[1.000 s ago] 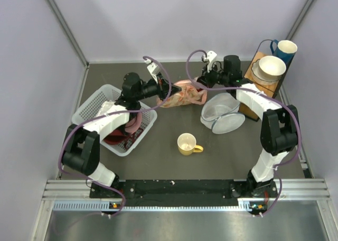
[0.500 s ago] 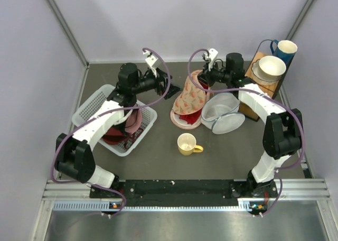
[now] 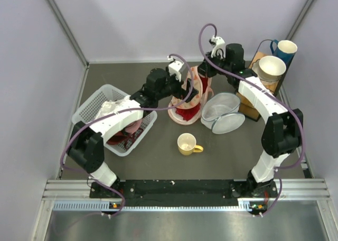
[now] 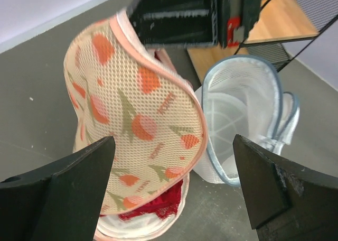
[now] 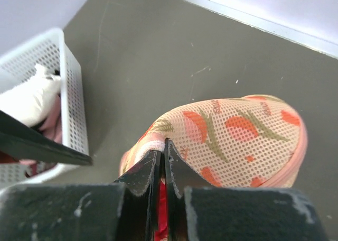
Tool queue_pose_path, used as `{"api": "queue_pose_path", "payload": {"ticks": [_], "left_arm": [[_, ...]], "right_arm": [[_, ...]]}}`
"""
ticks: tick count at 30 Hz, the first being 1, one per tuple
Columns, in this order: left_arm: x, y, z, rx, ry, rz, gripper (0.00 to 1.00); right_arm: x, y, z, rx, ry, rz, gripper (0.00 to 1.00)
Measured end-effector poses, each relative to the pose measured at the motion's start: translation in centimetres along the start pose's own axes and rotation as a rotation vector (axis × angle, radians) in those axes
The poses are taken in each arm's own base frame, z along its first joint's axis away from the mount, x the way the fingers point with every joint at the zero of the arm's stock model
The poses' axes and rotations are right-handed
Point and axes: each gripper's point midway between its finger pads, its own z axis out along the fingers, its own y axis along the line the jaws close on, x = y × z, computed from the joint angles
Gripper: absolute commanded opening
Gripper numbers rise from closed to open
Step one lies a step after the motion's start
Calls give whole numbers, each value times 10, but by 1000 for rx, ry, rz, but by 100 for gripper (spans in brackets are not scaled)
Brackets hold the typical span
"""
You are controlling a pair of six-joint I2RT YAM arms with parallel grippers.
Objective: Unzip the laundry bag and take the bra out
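The peach-pink laundry bag stands open in the middle of the table. Its upper flap is held up and its lower half lies on the table. The red bra shows inside the opening, also in the left wrist view. My right gripper is shut on the bag's top edge and holds it up. My left gripper is open wide, just in front of the bag's opening, with a finger on either side and nothing between them.
A round white mesh container with blue trim lies right of the bag, close to it. A yellow mug stands nearer the front. A white basket of clothes is at left. A wooden rack with a bowl and a blue mug is at the back right.
My right gripper has lifted the bag's top edge higher, so the bag has opened and the red bra shows. My left arm has swung right to the bag's opening.
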Motion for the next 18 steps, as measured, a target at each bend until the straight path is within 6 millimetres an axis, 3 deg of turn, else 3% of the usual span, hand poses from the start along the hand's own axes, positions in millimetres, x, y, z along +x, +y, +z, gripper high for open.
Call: {"api": "queue_pose_path", "payload": {"ticks": [5, 12, 18], "left_arm": [[17, 13, 9, -97, 31, -10, 94], [29, 33, 3, -219, 49, -46, 99], [35, 37, 2, -324, 55, -24, 99]], "right_arm": [[-7, -5, 11, 42, 2, 201, 0], [29, -32, 40, 168, 99, 497, 0], [43, -37, 42, 223, 132, 611, 0]]}}
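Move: The bra lies in the bag's open mouth, about 3 cm back from the left hand, some 1 cm to its left and 15 cm below. From the right hand, which already pinches the bag's upper edge, the bra is roughly 11 cm back, 3 cm left and 15 cm down. The white mesh basket stands about 15 cm right of the left hand, 7 cm back and 20 cm lower; the yellow mug is some 22 cm back, 1 cm left and 22 cm down. The bag's upper edge stays pinched in the shut right fingers, which carry it forward about 3 cm and then mainly down some 6 cm, the wrist tipping down and swinging clockwise. Meanwhile the left hand, open and empty, sinks about 4 cm over the bag's mouth, shifting a little forward and then left while turning some 15 degrees counter-clockwise. ##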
